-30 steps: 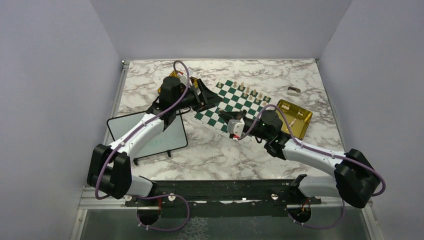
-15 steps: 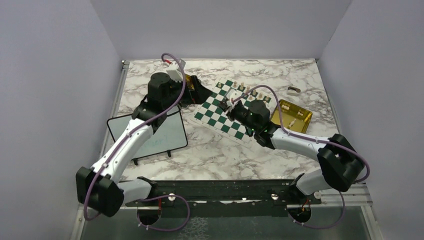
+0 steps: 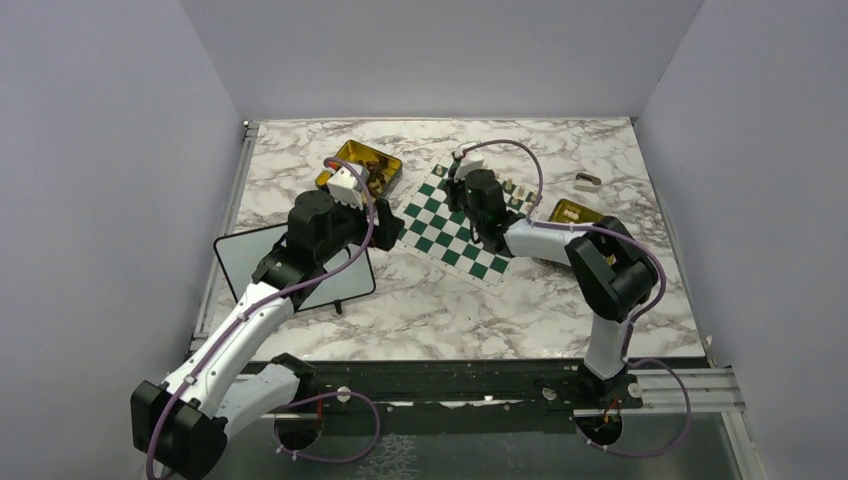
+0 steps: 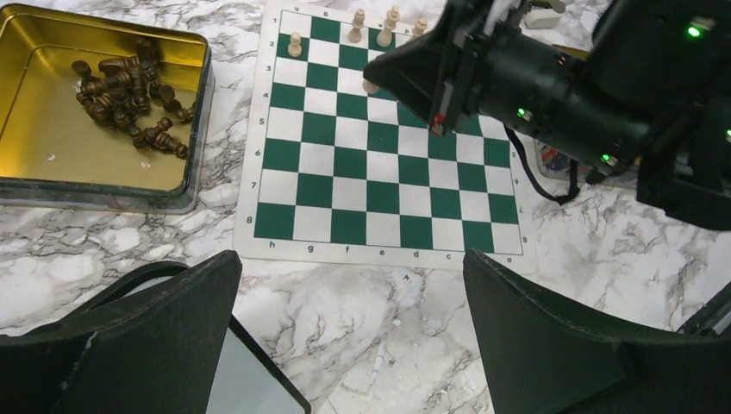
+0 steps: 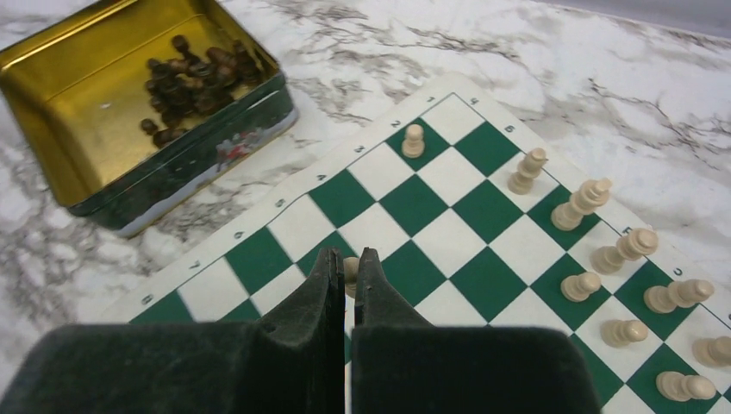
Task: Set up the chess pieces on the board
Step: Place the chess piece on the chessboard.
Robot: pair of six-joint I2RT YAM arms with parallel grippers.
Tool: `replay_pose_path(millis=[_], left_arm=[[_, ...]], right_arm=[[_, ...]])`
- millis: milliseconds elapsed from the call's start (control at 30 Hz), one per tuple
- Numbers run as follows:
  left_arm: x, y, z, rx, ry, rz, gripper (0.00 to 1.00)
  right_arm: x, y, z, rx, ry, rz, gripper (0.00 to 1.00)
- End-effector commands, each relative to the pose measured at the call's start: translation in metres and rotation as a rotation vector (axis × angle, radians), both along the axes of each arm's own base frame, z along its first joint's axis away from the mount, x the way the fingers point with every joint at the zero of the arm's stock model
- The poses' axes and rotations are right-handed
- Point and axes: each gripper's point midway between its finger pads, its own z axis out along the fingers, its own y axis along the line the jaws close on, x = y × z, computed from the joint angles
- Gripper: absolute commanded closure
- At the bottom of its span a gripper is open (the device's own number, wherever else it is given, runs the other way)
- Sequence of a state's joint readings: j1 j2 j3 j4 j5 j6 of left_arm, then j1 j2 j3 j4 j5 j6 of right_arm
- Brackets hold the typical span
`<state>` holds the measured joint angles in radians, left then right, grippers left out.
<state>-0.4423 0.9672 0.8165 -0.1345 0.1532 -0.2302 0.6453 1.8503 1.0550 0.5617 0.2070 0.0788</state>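
Note:
The board (image 3: 437,226), green and white checks, lies at the table's middle. My right gripper (image 5: 347,257) is shut on a pale pawn (image 5: 350,269) just above the board (image 5: 431,207), a few squares in from its numbered edge. The overhead view puts the right gripper (image 3: 457,197) over the board's far-left part. Another pale pawn (image 5: 414,140) stands alone, and several pale pieces (image 5: 586,203) line the far edge. My left gripper (image 4: 352,259) is open and empty, above marble just off the board's (image 4: 379,194) lettered edge. Overhead, the left gripper (image 3: 385,213) hangs left of the board.
A gold tin (image 4: 52,121) holding several dark pieces (image 4: 129,95) sits left of the board. A second gold tin (image 3: 572,212) lies at the board's right, partly behind my right arm. A black-framed whiteboard (image 3: 300,275) lies under my left arm. A small grey object (image 3: 587,181) rests at the far right.
My left gripper opened and drew back from the board's far-left corner toward the whiteboard. My right arm swung from the board's near edge across to its far-left part, still shut.

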Motion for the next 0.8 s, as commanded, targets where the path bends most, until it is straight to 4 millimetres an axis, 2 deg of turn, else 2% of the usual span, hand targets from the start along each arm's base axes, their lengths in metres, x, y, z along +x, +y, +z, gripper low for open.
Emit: replay_pose_path(millis=[0, 133, 267, 433, 767], left_arm=[[-0.006, 0.001, 0.009, 0.059, -0.080, -0.008, 0.01], [-0.011, -0.003, 0.012, 0.060, -0.093, -0.029, 0.01], [-0.012, -0.001, 0.015, 0.070, -0.109, -0.018, 0.01], [-0.015, -0.002, 0.014, 0.074, -0.107, -0.026, 0.01], [-0.014, 0.000, 0.017, 0.077, -0.118, -0.016, 0.01]], right_arm=[[0.030, -0.026, -0.011, 0.032, 0.030, -0.187, 0.99], [0.046, -0.044, -0.024, 0.045, 0.060, -0.283, 0.99], [0.051, -0.060, -0.040, 0.090, 0.118, -0.367, 0.99], [0.062, -0.070, -0.037, 0.119, 0.091, -0.411, 0.98], [0.073, -0.079, -0.059, 0.202, 0.103, -0.432, 0.97]])
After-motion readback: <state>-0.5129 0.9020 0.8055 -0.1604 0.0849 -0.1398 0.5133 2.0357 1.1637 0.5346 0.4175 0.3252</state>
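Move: The empty e2 square, where the held white pawn seems to be bound, lies about 11 cm ahead of the right hand, 9 cm to its right and 13 cm below. The d2 pawn stands some 3 cm to the right of e2 and 1 cm nearer, and the king on e1 about 3 cm beyond it. The h2 pawn is roughly 14 cm straight ahead of the hand. From the left hand, e2 is about 25 cm ahead and 17 cm to the right. The white pawn, still pinched in the right hand's shut fingers, is carried over the board towards the empty e2 square beside the d2 pawn: about 8 cm right, 6 cm forward and 5 cm down, slowing on the way. The wrist turns some 25 degrees clockwise, bringing the fingers round to point nearly straight ahead. ##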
